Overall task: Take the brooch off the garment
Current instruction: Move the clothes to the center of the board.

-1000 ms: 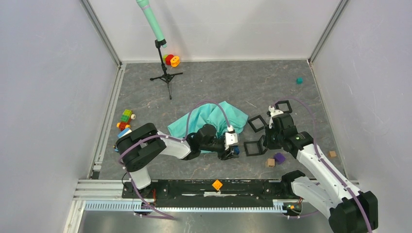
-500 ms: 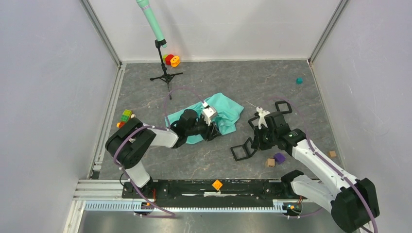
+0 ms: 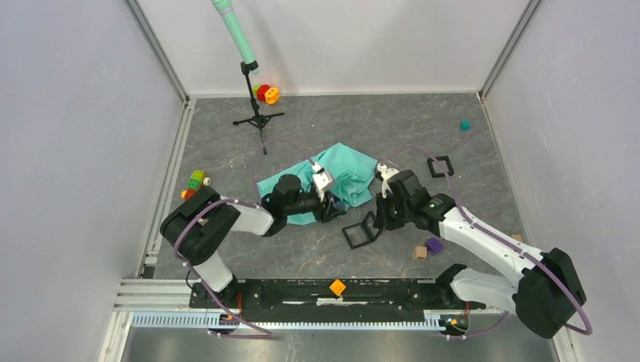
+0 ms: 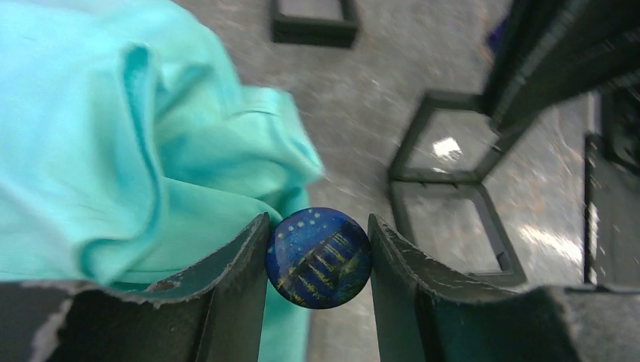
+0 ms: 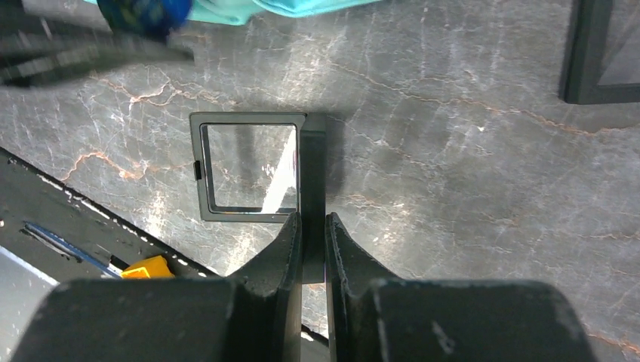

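Observation:
The garment [image 3: 349, 170], a crumpled turquoise T-shirt, lies mid-table and fills the left of the left wrist view [image 4: 113, 136]. My left gripper [image 3: 332, 202] [image 4: 318, 220] sits at its near edge, shut on the brooch [image 4: 318, 258], a round dark-blue pin with yellow streaks. The brooch overlaps the cloth's edge; I cannot tell whether it is still pinned. The right wrist view shows it as a blue blur [image 5: 143, 13]. My right gripper [image 3: 375, 219] [image 5: 312, 219] is shut on one wall of an open black box [image 3: 356, 234] [image 5: 249, 166] with a clear window, just right of the left gripper.
A second black frame [image 3: 439, 166] [image 4: 313, 23] lies farther right. A purple cube [image 3: 433, 245] and a wooden cube [image 3: 420, 253] sit near the right arm. Toy blocks [image 3: 195, 183] are at the left edge, a microphone stand [image 3: 256, 113] at the back.
My left gripper moved back and left with the brooch, and the garment shifted with it. My right gripper swung left, carrying the black box toward the left gripper.

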`<act>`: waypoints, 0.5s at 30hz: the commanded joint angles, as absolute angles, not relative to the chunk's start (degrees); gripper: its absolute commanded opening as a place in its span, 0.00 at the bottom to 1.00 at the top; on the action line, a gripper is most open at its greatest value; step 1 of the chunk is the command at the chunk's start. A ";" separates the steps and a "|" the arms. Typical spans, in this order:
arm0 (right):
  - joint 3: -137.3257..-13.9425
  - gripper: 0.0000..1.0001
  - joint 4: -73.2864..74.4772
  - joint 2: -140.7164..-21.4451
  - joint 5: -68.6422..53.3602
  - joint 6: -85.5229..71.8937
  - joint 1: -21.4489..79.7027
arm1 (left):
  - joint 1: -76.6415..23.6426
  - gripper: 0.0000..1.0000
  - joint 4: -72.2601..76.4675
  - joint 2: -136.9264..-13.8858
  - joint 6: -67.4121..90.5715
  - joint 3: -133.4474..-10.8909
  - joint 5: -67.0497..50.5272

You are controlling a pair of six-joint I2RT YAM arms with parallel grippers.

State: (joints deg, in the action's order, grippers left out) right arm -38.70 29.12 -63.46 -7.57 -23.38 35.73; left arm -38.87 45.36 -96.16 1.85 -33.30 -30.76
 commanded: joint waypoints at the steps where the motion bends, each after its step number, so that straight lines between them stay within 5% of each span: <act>1: -42.24 0.01 27.05 -65.18 -5.29 -25.34 38.20 | -43.88 0.36 58.09 -91.61 -4.37 -27.37 -32.90; 15: -42.30 0.01 28.11 -65.43 8.52 -33.61 48.93 | -55.16 0.38 73.73 -94.39 -8.43 -18.21 -19.35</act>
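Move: Back from the left hand, which already holds the brooch, the open box's base lies about 9 cm back, 5 cm to the right and some 5 cm below; the garment's middle is roughly 8 cm ahead, 2 cm left and 6 cm lower, and another black frame sits about 17 cm right, 5 cm ahead and 6 cm lower. From the right hand, already gripping the box's raised lid, the brooch is some 11 cm left and 5 cm ahead, about level. Drawing back from the garment's near edge towards the open box, the left hand carries the brooch about 9 cm back and a little right, nearly level, rolling some 15 degrees and then easing to a stop with its grip kept. Meanwhile the right hand keeps its pinch on the lid and brings the box slowly about 2 cm left and slightly back, towards the brooch. ##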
